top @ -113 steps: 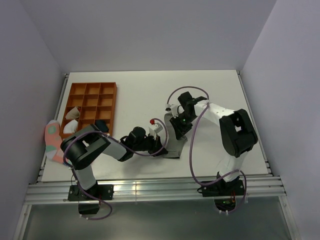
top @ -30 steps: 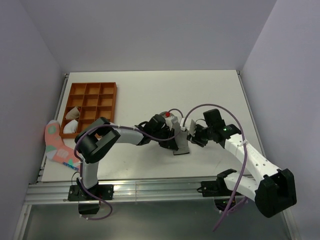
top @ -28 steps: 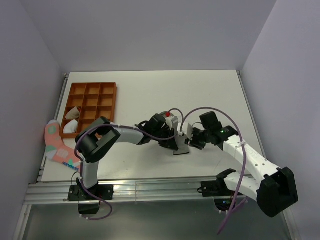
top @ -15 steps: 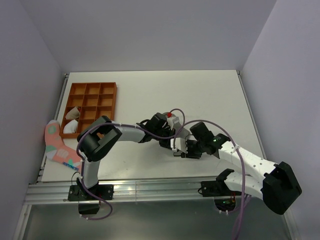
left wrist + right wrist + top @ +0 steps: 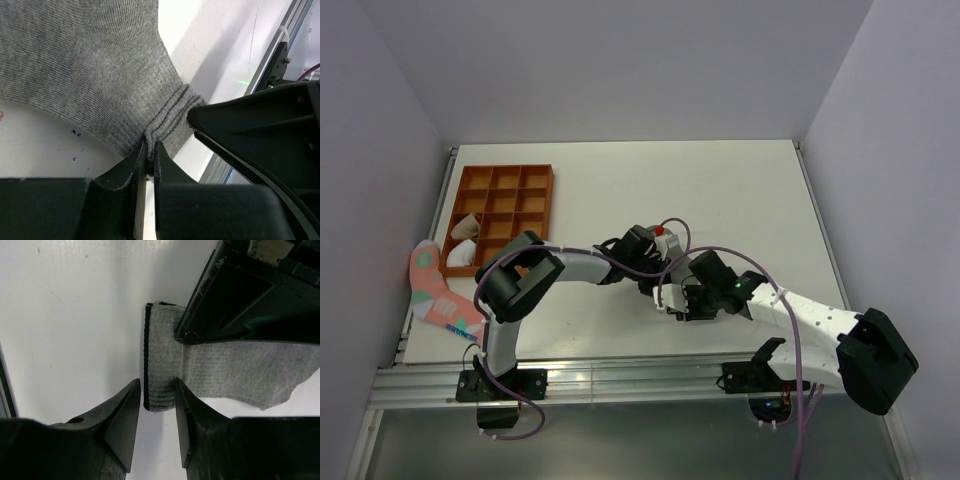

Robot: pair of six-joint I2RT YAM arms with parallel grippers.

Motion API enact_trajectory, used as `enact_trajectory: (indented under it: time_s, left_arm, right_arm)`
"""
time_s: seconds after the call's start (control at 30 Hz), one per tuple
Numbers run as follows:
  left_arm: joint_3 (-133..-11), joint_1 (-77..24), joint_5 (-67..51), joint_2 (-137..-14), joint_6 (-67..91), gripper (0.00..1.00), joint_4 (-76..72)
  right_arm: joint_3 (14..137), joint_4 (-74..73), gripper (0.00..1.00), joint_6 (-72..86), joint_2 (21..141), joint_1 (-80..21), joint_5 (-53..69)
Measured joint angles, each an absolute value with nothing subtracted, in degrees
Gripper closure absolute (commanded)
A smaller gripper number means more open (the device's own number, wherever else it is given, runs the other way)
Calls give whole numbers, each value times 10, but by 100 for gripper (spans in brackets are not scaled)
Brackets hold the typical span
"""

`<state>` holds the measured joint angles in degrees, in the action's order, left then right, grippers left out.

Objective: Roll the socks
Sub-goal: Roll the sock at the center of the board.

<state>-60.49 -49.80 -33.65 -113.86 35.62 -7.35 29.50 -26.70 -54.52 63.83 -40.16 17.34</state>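
A grey sock (image 5: 90, 65) lies flat on the white table. My left gripper (image 5: 149, 150) is shut on a bunched fold near its cuff. In the right wrist view the sock (image 5: 235, 370) ends in a dark-edged cuff (image 5: 147, 355). My right gripper (image 5: 157, 400) stands open astride that cuff end, one finger on each side, close but not pressed in. From above, the left gripper (image 5: 658, 283) and right gripper (image 5: 672, 300) meet tip to tip near the table's front centre and hide most of the sock.
An orange compartment tray (image 5: 505, 190) sits at the back left with two pale rolled bundles (image 5: 465, 225) in its left cells. A pink sock (image 5: 432, 290) hangs over the table's left edge. The metal front rail (image 5: 620, 375) runs in front of the grippers.
My right arm has swung toward the front and lowered onto the sock's cuff end, its jaws narrowing slightly. The left gripper has kept its pinch on the sock.
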Motion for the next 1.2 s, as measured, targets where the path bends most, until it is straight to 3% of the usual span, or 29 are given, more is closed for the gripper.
enact_trajectory:
  time_s: [0.3, 0.67, 0.93, 1.2]
  left_arm:
    - [-608, -495, -347, -1142, 357, 100, -72]
    - [-574, -487, -362, -1138, 402, 100, -121]
    - [-505, -487, -352, -1115, 497, 99, -198]
    - [-458, -492, -305, -1096, 581, 100, -259]
  right_arm:
    - [282, -241, 61, -545, 653, -404, 161]
    - [285, -225, 80, -518, 664, -406, 166]
    - [320, -268, 82, -514, 700, -368, 242]
    - [440, -391, 82, -545, 827, -275, 347]
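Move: The grey sock's folded cuff edge has its near right corner almost between the right hand's open fingertips, about 1 cm to the left and 1 cm below them; the sock's foot lies flat some 16 cm ahead and 3 cm left of that hand. The left hand already pinches the fold, with that corner roughly 3 cm to its right and 2 cm back, and the foot about 14 cm ahead and 1 cm left of it. The cuff's free right corner is taken as the right hand sinks about 1 cm, straddles the fold and pinches it, then eases slightly left and back before coming forward about 1 cm while tipping forward over 20 degrees. The left hand keeps its pinch, easing about 1.5 cm left and 1 cm back as it tips forward and turns counter-clockwise some 15 degrees. ##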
